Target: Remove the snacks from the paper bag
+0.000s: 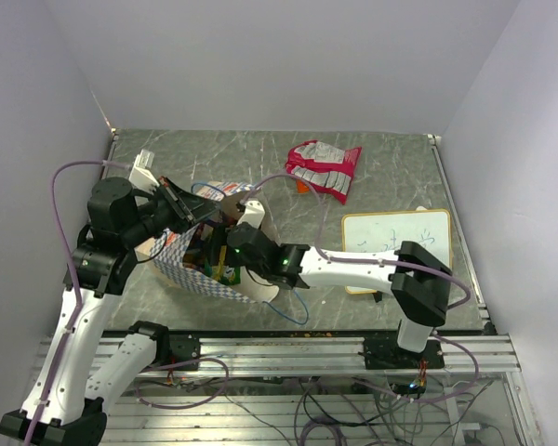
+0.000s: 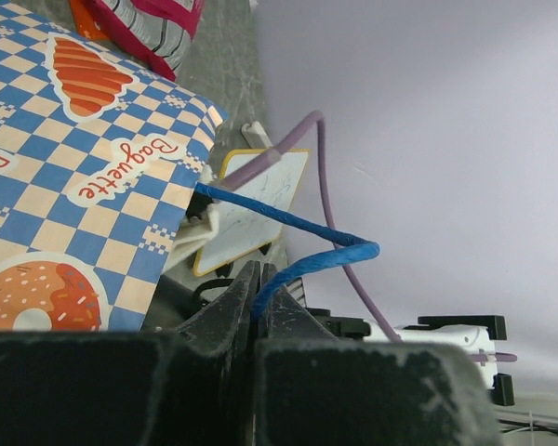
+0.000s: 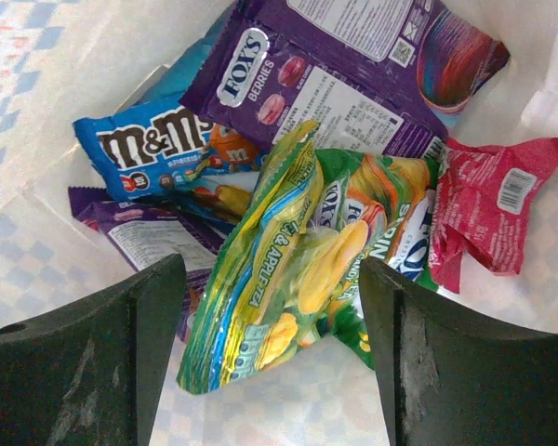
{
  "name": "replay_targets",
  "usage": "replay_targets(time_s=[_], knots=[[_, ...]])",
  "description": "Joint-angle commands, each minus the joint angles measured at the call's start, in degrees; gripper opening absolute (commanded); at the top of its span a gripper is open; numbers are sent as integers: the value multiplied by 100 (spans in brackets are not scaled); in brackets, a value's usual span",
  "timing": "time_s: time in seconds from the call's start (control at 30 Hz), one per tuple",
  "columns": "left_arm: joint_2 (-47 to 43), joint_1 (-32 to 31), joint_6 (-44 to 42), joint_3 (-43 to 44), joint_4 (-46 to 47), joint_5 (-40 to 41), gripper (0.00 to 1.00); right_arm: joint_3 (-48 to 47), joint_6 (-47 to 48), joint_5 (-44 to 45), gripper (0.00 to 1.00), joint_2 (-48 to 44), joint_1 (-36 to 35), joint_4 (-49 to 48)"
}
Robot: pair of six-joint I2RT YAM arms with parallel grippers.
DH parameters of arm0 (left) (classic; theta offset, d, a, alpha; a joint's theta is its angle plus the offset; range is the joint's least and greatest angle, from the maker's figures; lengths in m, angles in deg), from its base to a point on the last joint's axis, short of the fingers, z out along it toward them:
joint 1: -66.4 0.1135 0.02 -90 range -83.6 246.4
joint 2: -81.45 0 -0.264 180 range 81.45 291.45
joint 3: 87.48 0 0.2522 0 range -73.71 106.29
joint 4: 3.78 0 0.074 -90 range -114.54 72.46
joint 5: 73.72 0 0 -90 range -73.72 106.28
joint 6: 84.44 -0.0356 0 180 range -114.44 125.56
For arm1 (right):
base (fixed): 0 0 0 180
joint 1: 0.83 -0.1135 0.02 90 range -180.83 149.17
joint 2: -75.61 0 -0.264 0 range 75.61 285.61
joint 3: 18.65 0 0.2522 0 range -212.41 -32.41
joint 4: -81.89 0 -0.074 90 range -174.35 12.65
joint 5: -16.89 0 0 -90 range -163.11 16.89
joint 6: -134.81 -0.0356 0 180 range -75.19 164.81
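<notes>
The paper bag (image 1: 181, 265) stands open at the table's front left, its blue-and-white checkered side (image 2: 84, 177) close in the left wrist view. My left gripper (image 2: 257, 279) is shut on the bag's blue string handle (image 2: 298, 223), holding it up. My right gripper (image 3: 272, 344) reaches down inside the bag and is open. A green-yellow packet (image 3: 288, 269) lies between its fingers without touching them. Around it are a purple packet (image 3: 335, 74), a blue one (image 3: 158, 144) and a red one (image 3: 488, 204). One red-and-white packet (image 1: 324, 169) lies on the table outside the bag.
A white framed writing board (image 1: 395, 243) lies at the right, under the right arm. A second blue handle loop (image 1: 293, 311) hangs near the table's front edge. Walls close in on the table at the back and both sides.
</notes>
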Motion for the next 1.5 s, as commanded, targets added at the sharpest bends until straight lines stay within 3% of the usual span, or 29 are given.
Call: replay_targets(time_s=[0.0, 0.17, 0.4, 0.53, 0.77, 1.03, 1.3, 1.47], knots=[[-96, -55, -102, 131, 132, -140, 7, -333, -455, -5, 75, 467, -17, -24], [-294, -57, 198, -177, 503, -177, 7, -722, -353, -1, 67, 757, -21, 384], [-262, -55, -121, 7, 98, 5, 7, -832, 61, 157, 20, 629, -7, 585], [-289, -55, -44, -109, 282, 72, 7, -873, 453, -1, 9, 385, -7, 522], [-221, -55, -39, -160, 402, 224, 7, -784, 1189, -32, 0, -227, 1, 436], [63, -59, -279, 254, 165, 382, 7, -642, 1507, -211, 0, -881, 166, 568], [48, -55, 134, -14, 360, 452, 7, -367, 2188, -1556, 0, -1783, 261, 572], [221, -55, -306, 421, -206, 784, 7, -51, 2360, -2343, 0, -2522, 326, 533]])
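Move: The green snack bag lies just under the right hand's open fingers, about 1 cm ahead, 2 cm left and 5 cm down. Around it, 7 to 8 cm below that hand, sit the purple pack some 8 cm ahead and 4 cm left, the M&M's pack 1 cm ahead and 8 cm left, and the small red packet 5 cm ahead and 3 cm right. From the left hand the green bag is roughly 5 cm back, 2 cm right and 24 cm below. Sink the right gripper about 4 cm and slightly left into the paper bag and close the fingers to pinch the green snack bag. Then draw it up fast, some 17 cm, easing right and finally back too, while the wrist tips up and swings counter-clockwise, roughly 20 degrees each. Keep the left fingers shut on the blue handle, letting that hand creep about 2 cm forward. ##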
